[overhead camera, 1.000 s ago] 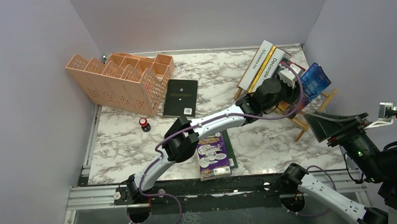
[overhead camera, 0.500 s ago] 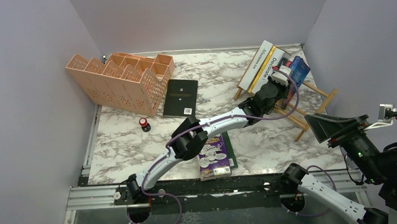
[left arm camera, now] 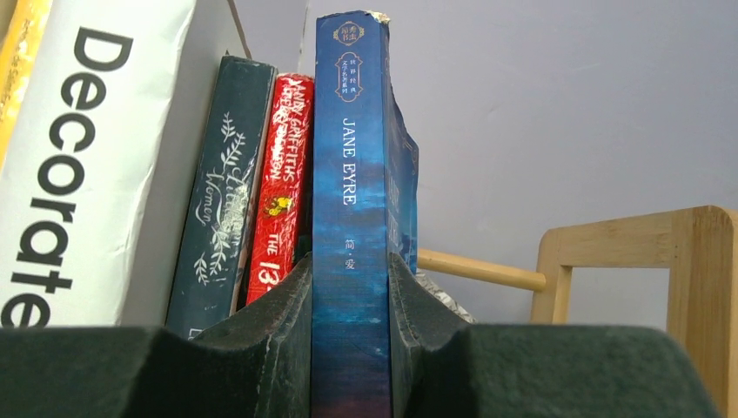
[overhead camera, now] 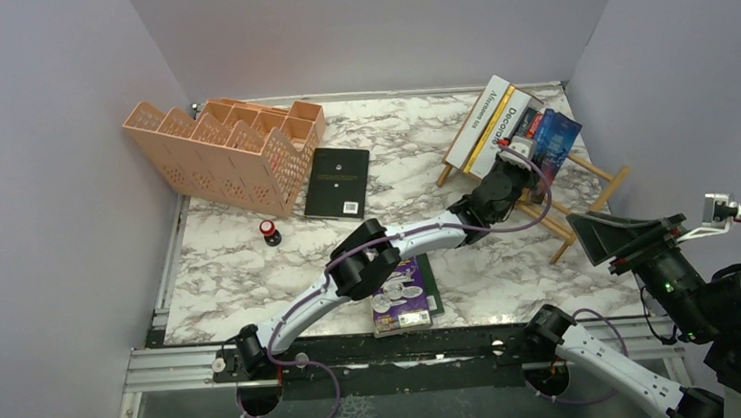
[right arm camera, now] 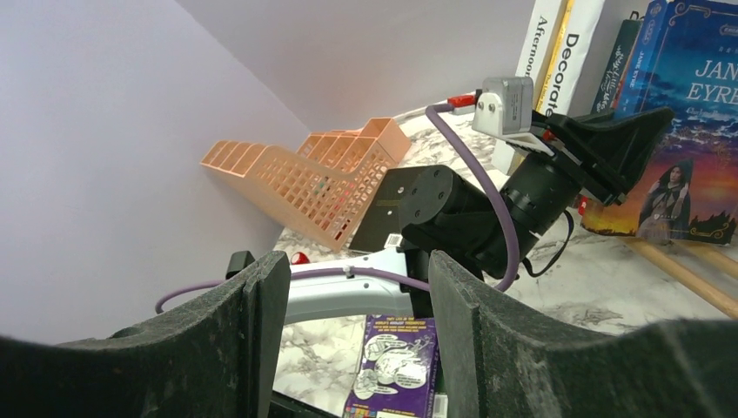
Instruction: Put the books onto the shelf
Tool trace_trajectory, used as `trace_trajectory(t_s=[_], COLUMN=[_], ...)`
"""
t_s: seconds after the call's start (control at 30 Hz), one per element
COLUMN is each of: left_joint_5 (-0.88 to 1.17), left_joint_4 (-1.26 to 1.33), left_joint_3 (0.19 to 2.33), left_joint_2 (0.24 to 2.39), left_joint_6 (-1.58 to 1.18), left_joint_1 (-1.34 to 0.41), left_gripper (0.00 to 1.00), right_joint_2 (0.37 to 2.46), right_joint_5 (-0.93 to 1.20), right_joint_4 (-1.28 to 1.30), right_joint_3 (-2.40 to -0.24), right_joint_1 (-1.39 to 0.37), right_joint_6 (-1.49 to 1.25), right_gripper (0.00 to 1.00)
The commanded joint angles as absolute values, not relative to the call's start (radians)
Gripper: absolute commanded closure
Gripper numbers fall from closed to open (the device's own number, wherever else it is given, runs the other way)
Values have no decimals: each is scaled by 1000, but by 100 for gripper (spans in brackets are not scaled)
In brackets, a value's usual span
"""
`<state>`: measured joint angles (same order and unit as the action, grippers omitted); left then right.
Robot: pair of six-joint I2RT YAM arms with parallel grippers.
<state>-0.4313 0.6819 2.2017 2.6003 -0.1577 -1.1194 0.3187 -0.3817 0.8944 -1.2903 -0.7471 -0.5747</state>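
Note:
My left gripper is shut on a blue "Jane Eyre" book. It holds the book upright by the spine at the light-wood shelf. The shelf's row holds a white book, a yellow one, "Decorate", a dark green one and a red one. The blue book stands just right of the red one. A purple cartoon book lies on the table over a dark book. A black book lies flat farther back. My right gripper hangs open at the right, holding nothing.
A peach lattice organizer stands at the back left. A small red object sits on the marble in front of it. Grey walls close in the left, back and right sides. The left arm stretches diagonally across the table.
The left gripper has carried the blue book left and back from the shelf's right end and set it upright against the row. The right arm has not moved.

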Motion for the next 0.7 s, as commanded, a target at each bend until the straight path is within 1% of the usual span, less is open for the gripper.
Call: trace_trajectory(t_s=[0.0, 0.2, 0.33, 0.53, 0.6, 0.67], left_joint_5=[-471, -483, -480, -401, -361, -330], left_joint_4=[978, 1058, 1089, 1087, 1057, 1034], left_joint_3=[2212, 2153, 2082, 1952, 1930, 1901], left_joint_2=[2597, 2626, 2588, 2446, 2403, 2359], left_joint_6=[-163, -124, -106, -88, -93, -101], left_joint_1=[-1123, -1123, -1123, -1123, -1123, -1123], left_gripper=[100, 100, 72, 49, 45, 43], right_joint_2=[331, 333, 336, 344, 346, 350], right_joint_5=[-419, -422, -424, -428, -430, -432], right_joint_4=[924, 925, 925, 914, 909, 905], right_joint_3=[-1280, -1266, -1260, -1256, -1253, -1249], right_joint_1=[-747, -747, -747, -749, -748, -748], right_joint_6=[-566, -570, -572, -570, -567, -566], right_gripper=[36, 36, 36, 36, 36, 36])
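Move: The left hand holds the blue Jane Eyre book by its spine. The book's place on the shelf lies about 5 cm ahead, 4 cm right and 8 cm below that hand. The red book stands some 8 cm ahead and level sideways, the dark Little Women book 10 cm ahead and 3 cm left, and the white Decorate book 10 cm ahead and 7 cm left. From the right hand, that place is about 32 cm ahead, 9 cm right and 26 cm lower. Still pinching Jane Eyre by its spine, the left hand eases it down about 1 cm onto the shelf beside the red book, drifting slightly left as the fingertips tip up some 5 to 10 degrees. The fingers then open and let go of the spine, and the hand backs off and lifts about 2 cm each way. The empty right hand sinks slightly. ##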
